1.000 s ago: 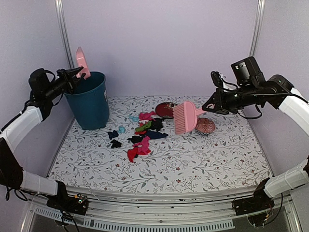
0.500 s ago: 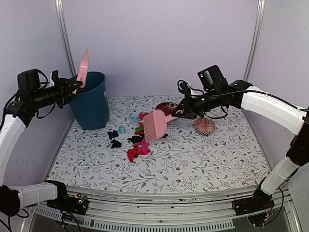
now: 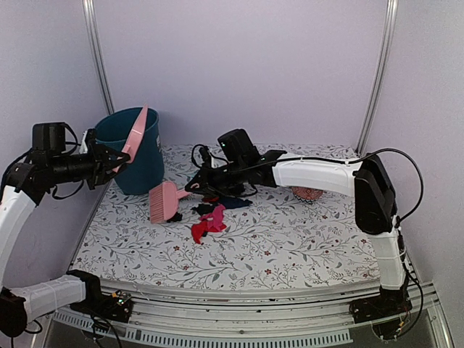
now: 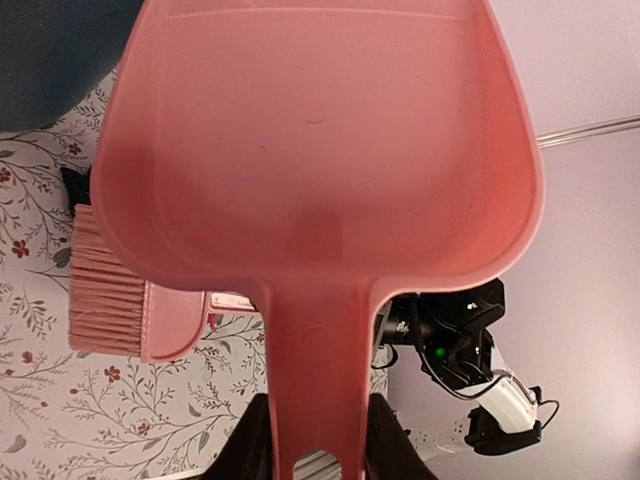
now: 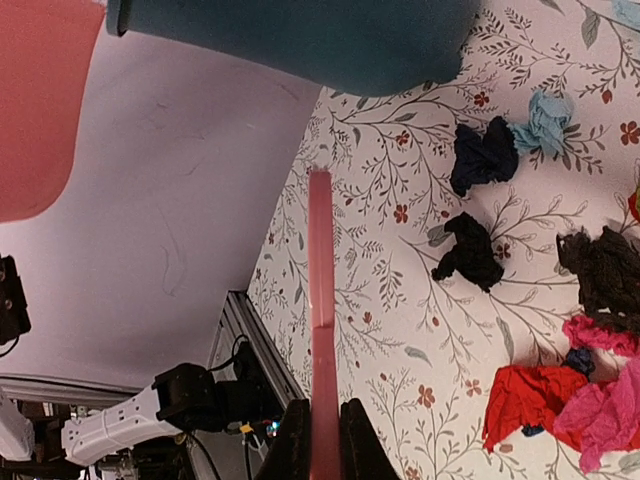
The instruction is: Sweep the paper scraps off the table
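The paper scraps (image 3: 209, 220) lie in a loose pile mid-table, black, red, hot pink and light blue; the right wrist view shows black bits (image 5: 470, 250), a blue bit (image 5: 545, 120) and a red piece (image 5: 525, 405). My right gripper (image 3: 194, 187) is shut on the handle of a pink brush (image 3: 165, 201), whose bristles hang low over the table (image 3: 290, 246) just left of the pile. The brush is seen edge-on in the right wrist view (image 5: 320, 300). My left gripper (image 3: 109, 161) is shut on a pink dustpan (image 3: 135, 140) held tilted in the air before the bin, pan filling its wrist view (image 4: 320, 150).
A teal bin (image 3: 138, 156) stands at the back left, also in the right wrist view (image 5: 300, 40). A pink patterned dish (image 3: 308, 193) peeks out behind my right arm. The table's left edge and the frame rail (image 5: 235, 330) are close to the brush.
My right arm has swung the brush left, from right of the pile to its left side. My left arm has lowered the dustpan from above the bin to in front of it.
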Robot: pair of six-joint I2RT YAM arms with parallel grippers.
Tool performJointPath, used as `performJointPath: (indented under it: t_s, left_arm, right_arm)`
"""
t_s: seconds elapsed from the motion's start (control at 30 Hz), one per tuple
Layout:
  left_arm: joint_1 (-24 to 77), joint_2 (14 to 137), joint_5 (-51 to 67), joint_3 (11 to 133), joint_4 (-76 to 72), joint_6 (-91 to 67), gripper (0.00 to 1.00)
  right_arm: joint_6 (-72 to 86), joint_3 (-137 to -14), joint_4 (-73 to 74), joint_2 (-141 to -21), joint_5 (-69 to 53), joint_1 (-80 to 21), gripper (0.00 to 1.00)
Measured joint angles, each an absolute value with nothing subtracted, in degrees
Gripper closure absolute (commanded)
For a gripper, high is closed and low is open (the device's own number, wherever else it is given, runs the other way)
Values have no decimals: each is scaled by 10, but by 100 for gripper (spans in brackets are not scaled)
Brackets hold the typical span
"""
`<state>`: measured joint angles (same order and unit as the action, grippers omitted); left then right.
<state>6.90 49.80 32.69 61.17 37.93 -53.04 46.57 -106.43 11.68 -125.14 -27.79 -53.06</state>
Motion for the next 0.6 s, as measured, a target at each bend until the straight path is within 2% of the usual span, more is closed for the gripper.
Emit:
performJointPath:
  t_s: [0.4, 0.5, 0.6]
  left_arm:
    - [77, 482, 323, 628, 473, -468, 95]
    - [77, 471, 323, 627, 484, -461, 95]
    - [77, 467, 324, 619, 483, -455, 95]
  right_arm:
    - [611, -1117, 30, -1370, -174, -526, 99]
    - [640, -1072, 11, -1364, -170, -524, 99]
    - [658, -965, -3, -1322, -165, -521, 99]
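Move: The right hand holds the brush by its handle, pointing left. The small black scrap lies about 8 cm ahead of that hand, 7 cm left and 18 cm below. On the table with it, counted from the hand, are the dark blue scrap 14 cm ahead and 9 left, the red scrap almost straight underneath, and the pink scrap 7 ahead and 6 right. From the left hand the black scrap is some 12 cm ahead, 7 right and 31 below. Down some 12 cm goes the right hand with the brush, reaching about 6 cm forward at first and then turning back to the right by 4 cm, while the wrist swings some 20 degrees clockwise and tips, bringing the head low over the black and dark blue scraps; the fingers keep the handle. The left hand, still gripping the dustpan, draws back about 3 cm. ##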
